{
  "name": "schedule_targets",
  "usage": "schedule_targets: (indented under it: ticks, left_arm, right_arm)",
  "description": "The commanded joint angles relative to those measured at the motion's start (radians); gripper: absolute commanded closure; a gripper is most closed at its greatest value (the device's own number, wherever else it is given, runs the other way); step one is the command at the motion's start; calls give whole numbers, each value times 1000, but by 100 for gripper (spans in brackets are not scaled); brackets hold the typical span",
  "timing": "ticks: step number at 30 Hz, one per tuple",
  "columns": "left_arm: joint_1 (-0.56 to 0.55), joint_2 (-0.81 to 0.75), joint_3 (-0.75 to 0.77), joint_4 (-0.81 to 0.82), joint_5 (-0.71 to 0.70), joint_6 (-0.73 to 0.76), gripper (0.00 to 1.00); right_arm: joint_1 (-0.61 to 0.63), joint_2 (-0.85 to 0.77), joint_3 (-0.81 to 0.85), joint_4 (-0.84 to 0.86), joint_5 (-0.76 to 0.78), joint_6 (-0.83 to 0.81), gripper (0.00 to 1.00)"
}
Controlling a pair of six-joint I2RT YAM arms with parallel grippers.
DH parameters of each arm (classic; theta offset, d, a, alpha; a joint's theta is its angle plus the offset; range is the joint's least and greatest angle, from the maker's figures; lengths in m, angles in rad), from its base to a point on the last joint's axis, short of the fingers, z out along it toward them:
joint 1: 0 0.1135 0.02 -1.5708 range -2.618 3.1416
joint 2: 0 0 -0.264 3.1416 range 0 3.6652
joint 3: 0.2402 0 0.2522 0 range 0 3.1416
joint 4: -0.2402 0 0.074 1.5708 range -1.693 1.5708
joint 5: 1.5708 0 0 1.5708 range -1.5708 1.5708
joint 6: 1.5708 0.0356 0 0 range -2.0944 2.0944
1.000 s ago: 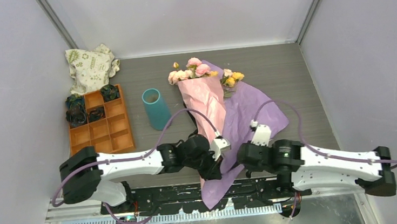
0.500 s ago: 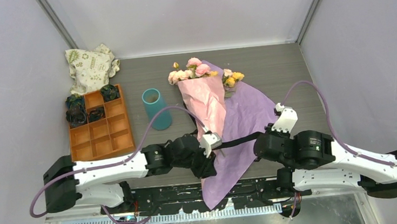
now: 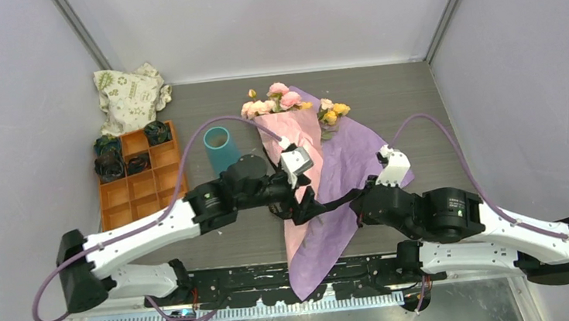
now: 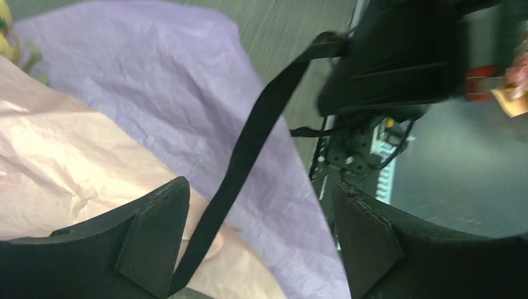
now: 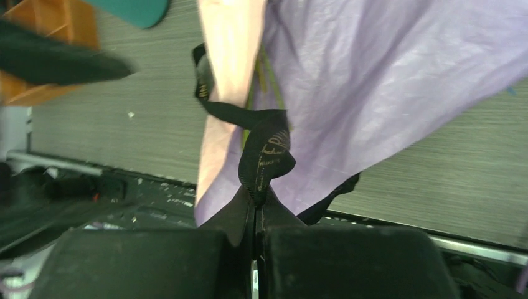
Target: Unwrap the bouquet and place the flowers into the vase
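The bouquet lies along the table's middle, its flowers (image 3: 285,101) at the far end over pink paper (image 3: 300,140) and a lilac sheet (image 3: 353,168). A black ribbon (image 3: 333,202) runs from the wrap's lower part to my right gripper (image 3: 361,199), which is shut on it. In the right wrist view the ribbon (image 5: 264,152) is pinched in that gripper (image 5: 255,202). My left gripper (image 3: 303,205) hovers over the wrap. It stands open (image 4: 258,240), and the ribbon (image 4: 249,149) passes loosely between its fingers (image 4: 155,237). The teal vase (image 3: 221,152) stands upright left of the bouquet.
An orange compartment tray (image 3: 144,190) with small dark bundles sits at the left. A cream printed cloth bag (image 3: 130,96) lies behind it. The lilac sheet overhangs the table's near edge (image 3: 307,279) above the arm bases. Walls close in the table on three sides.
My left gripper has opened, let go of the ribbon and swung away from the near edge up over the wrap. The right gripper stays shut on the ribbon and has risen.
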Motion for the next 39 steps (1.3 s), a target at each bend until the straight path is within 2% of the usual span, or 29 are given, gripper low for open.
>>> schedule_targets:
  ticks: [1,10,19,22,25,28,30,39]
  left_arm:
    - [69,89,58,67,141,85,15]
    - [145,170,173,-7,308,151,15]
    - [147,254,239,-6,544,126,19]
    - [147,260,229,18,609,100,28]
    - [147,276,218,29,640,77,45]
    - [148,275,202,17,564,69,62]
    - [149,254,191,10,466,65,69]
    - [202,-25,117,-27,129,58,77]
  right_arm:
    - [6,-10,36,218,-101,-152,99]
    - [5,34,136,295,-225,-299,99]
    - [6,59,212,284,-204,-350,99]
    - [5,55,227,272,-179,-359,99]
    - [6,41,228,266,-155,-363,99]
    - [5,30,229,251,-127,-362,99]
    - [5,22,229,221,-99,-349,99]
    - [6,-51,227,122,24,-292,99]
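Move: The black ribbon, one end still pinched in the right fingers, runs towards the left hand; its middle is about 5 cm right of and 6 cm below the left hand, level ahead. From the right hand it is 4 cm left, 1 cm ahead, 1 cm lower. Below the left hand by 24 cm and ahead by 11 cm lie the pink paper, 4 cm left, and purple paper, 6 cm right. Left dips forward about 4 cm, doubles back rightward and nearly closes; right lifts the pinched ribbon some 9 cm. ##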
